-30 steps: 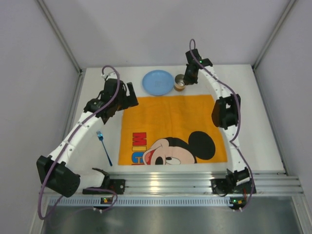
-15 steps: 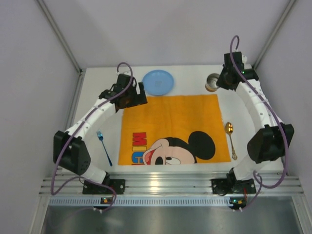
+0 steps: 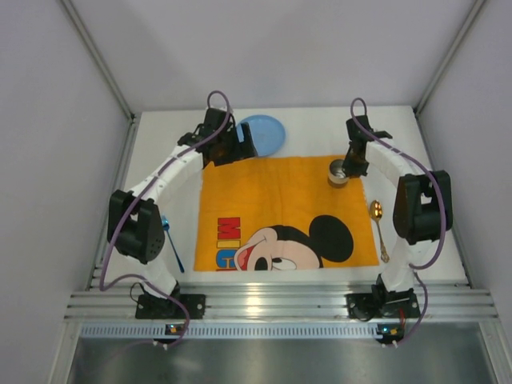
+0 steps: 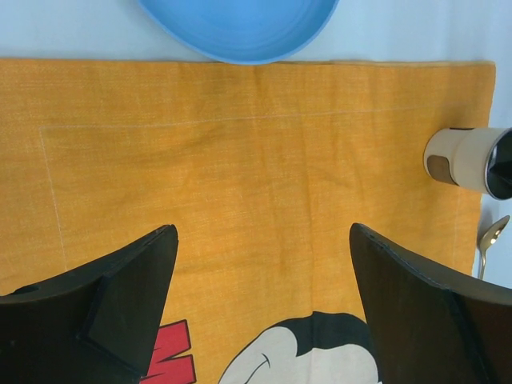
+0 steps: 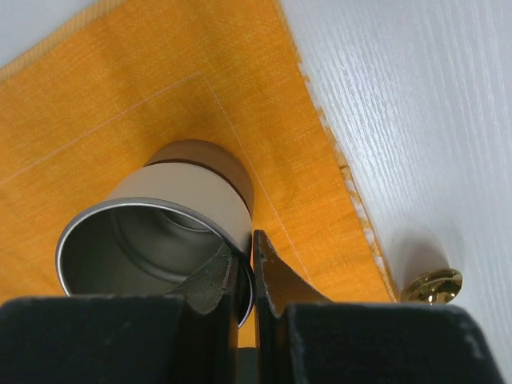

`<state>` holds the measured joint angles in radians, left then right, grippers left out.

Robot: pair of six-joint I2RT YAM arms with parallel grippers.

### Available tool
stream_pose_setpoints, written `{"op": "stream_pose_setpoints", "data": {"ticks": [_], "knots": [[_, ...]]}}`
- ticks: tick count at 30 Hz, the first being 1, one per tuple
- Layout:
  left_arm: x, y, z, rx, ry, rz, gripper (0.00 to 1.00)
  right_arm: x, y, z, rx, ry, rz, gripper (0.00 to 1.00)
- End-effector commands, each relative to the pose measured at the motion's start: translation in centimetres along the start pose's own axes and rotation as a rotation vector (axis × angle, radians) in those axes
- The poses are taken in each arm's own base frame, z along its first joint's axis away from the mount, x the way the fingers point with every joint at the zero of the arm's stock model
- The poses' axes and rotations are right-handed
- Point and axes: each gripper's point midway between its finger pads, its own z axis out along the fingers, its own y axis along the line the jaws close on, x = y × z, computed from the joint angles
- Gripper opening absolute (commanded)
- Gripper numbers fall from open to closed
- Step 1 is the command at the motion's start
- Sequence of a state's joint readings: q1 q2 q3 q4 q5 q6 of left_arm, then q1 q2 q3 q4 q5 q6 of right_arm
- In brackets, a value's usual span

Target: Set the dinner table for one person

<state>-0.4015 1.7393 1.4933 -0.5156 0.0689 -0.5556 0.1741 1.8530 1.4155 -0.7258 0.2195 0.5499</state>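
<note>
The white dinner table (image 3: 424, 160) carries an orange Mickey Mouse cloth (image 3: 272, 200). A blue plate (image 3: 268, 134) lies just behind the cloth's back edge. My left gripper (image 3: 242, 149) hovers open at the plate's near left rim, over the cloth (image 4: 240, 160), with nothing between its fingers (image 4: 152, 264). In the left wrist view the plate (image 4: 240, 28) is at the top. My right gripper (image 5: 246, 254) is shut on the rim of a beige metal cup (image 5: 172, 216). The cup (image 3: 339, 172) is at the cloth's back right corner.
A gold spoon (image 3: 378, 230) lies on the table just right of the cloth, its bowl (image 5: 432, 286) near the cup. A blue fork (image 3: 171, 244) lies left of the cloth beside my left arm. Grey walls close in the table on three sides.
The right arm carried the cup from behind the cloth out to the back right, then down onto the cloth's back right corner. My left gripper swung right to the plate.
</note>
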Motion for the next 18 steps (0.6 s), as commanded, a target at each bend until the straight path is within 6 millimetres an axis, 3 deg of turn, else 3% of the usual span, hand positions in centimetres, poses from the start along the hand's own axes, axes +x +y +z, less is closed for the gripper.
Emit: {"op": "stream_pose_setpoints", "data": {"ticks": [1, 3, 5, 8, 9, 12, 16, 18], "knots": [[-2.4, -1.6, -0.4, 0.051, -0.062, 0.008, 0.93, -3.3, 1.8, -0.4, -0.061, -0.125, 0.055, 0.00], [-2.3, -1.1, -0.1, 0.030, -0.055, 0.016, 0.93, -3.3, 1.8, -0.4, -0.063, -0.128, 0.061, 0.00], [-2.4, -0.8, 0.2, 0.016, -0.061, 0.014, 0.93, -3.1, 1.8, -0.4, -0.065, -0.123, 0.058, 0.09], [-2.6, -0.7, 1.1, 0.005, -0.063, 0.009, 0.93, -2.2, 1.6, -0.1, -0.064, -0.094, 0.036, 0.51], [-2.5, -0.4, 1.7, -0.004, -0.056, 0.005, 0.93, -1.9, 1.5, -0.1, -0.060, -0.084, 0.032, 0.77], [-3.0, -0.2, 2.8, -0.028, -0.067, 0.003, 0.92, -1.5, 1.1, -0.9, -0.060, -0.068, 0.021, 1.00], [-4.6, 1.1, 3.8, -0.108, -0.106, 0.009, 0.92, -3.0, 0.6, -5.1, -0.075, -0.117, 0.026, 1.00], [-4.8, 2.5, 4.7, -0.153, -0.103, 0.005, 0.91, -4.4, 0.0, -9.3, -0.104, -0.198, 0.040, 1.00]]}}
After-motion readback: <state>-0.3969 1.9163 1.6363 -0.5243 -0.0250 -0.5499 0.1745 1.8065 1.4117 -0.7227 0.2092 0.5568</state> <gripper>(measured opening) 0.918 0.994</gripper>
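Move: The right hand is pinching the cup's right-hand rim, with the cup's middle about 4 cm to its left, 1 cm ahead and 4 cm lower. From that hand the spoon's middle is some 19 cm back and 6 cm right, the napkin's middle about 13 cm back and 25 cm left. The plate's middle is roughly 20 cm ahead of the left hand, 5 cm to its right and 17 cm below. Edge the right gripper forward about 2 cm with the cup's rim still pinched, then spread the fingers wide to let go over the napkin's far right corner, ease back the same small way and start lifting off. Meanwhile bring the open left gripper forward about 4 cm and down some 3 cm towards the plate, slowly at first, then faster. ##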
